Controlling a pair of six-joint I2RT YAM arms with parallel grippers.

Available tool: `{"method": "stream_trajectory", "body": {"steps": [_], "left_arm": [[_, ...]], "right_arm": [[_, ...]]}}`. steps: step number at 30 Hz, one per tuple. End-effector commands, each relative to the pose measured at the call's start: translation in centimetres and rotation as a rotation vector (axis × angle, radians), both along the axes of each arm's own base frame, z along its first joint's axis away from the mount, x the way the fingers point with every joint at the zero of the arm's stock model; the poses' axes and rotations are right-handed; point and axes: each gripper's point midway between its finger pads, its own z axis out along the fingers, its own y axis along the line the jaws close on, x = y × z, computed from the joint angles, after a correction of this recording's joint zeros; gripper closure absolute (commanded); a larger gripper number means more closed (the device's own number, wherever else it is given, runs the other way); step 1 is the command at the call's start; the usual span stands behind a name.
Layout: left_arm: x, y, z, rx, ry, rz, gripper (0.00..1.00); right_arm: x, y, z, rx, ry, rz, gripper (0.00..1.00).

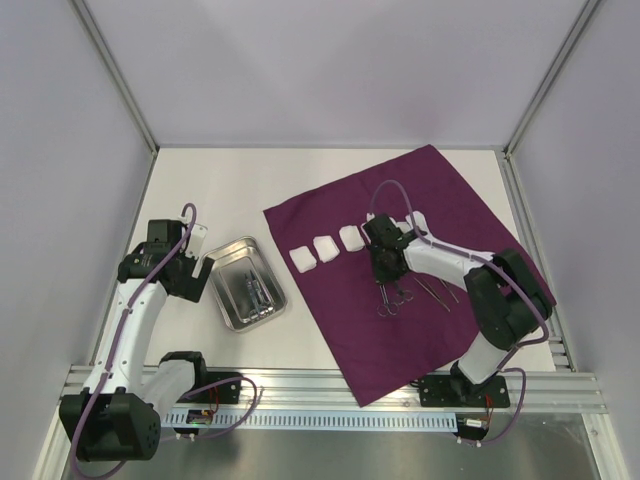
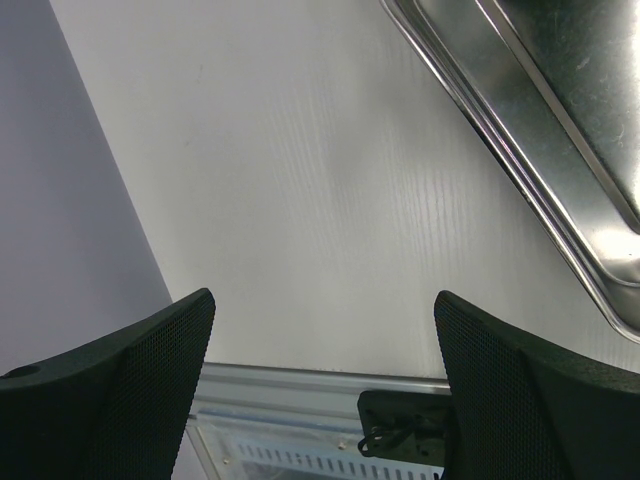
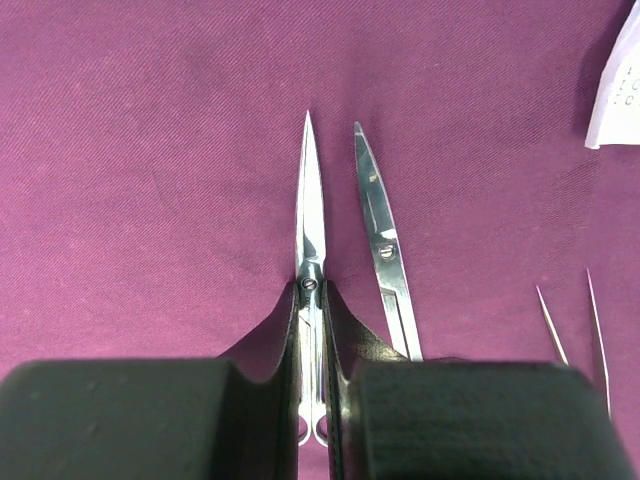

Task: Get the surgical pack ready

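Note:
The dark purple cloth (image 1: 345, 335) of the surgical pack lies spread flat on the right half of the table. On it, my right gripper (image 3: 312, 300) is shut on a pair of steel scissors (image 3: 311, 225) at their pivot, blades pointing away and lying on the cloth (image 3: 150, 150). A second pair of scissors (image 3: 383, 245) lies just to the right. In the top view the right gripper (image 1: 385, 275) stands over several instruments (image 1: 395, 298). Several white gauze pads (image 1: 326, 247) sit in a row on the cloth. My left gripper (image 2: 322, 310) is open over bare table, beside the steel tray (image 2: 560, 130).
The steel tray (image 1: 232, 247) stands left of the cloth and holds a few instruments (image 1: 256, 290). Thin tweezers (image 3: 570, 330) lie right of the scissors, and a white packet (image 3: 620, 80) sits at the far right. An aluminium rail (image 1: 330, 385) runs along the table's near edge.

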Motion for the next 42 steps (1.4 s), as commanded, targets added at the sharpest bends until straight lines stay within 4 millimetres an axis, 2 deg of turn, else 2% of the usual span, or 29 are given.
{"method": "stream_trajectory", "body": {"steps": [1,3,12,20,25,31,36,42], "left_arm": [[0.8,0.1,1.2,-0.003,-0.044,0.008,0.00],[0.8,0.1,1.2,-0.003,-0.042,0.007,0.00],[0.8,0.0,1.3,-0.006,-0.043,0.009,0.00],[0.7,0.0,1.3,-0.008,-0.042,0.011,0.00],[0.8,0.1,1.4,-0.006,-0.046,0.010,0.00],[0.8,0.0,1.3,-0.008,-0.043,0.009,0.00],[0.8,0.0,1.3,-0.007,-0.041,0.008,0.00],[0.8,0.1,1.1,-0.002,-0.039,0.009,0.00]], "right_arm": [[0.3,0.1,0.5,0.023,-0.038,0.023,0.99],[0.3,0.3,1.1,0.040,-0.053,0.031,0.99],[-0.2,1.0,1.5,0.098,-0.055,0.052,0.99],[0.0,1.7,3.1,0.150,-0.096,0.055,1.00],[0.0,2.1,2.9,0.165,-0.091,0.053,0.99],[0.2,3.0,3.7,0.175,-0.103,0.062,1.00],[0.0,4.5,5.1,0.187,-0.124,0.086,1.00],[0.5,8.6,9.0,0.237,-0.190,0.139,1.00]]}}
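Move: The tray that the held scissors are taken to has its middle about 29 cm left of the right hand, straight across at the same height. The last scissors lie some 4 cm to this hand's right, level with it; the third gauze is 10 cm ahead and 6 cm left. From the left hand, the tray is about 6 cm ahead, 14 cm right and 12 cm below. Keeping its grip, the right hand lifts the scissors about 4 cm while carrying them 5 cm left towards the tray. ##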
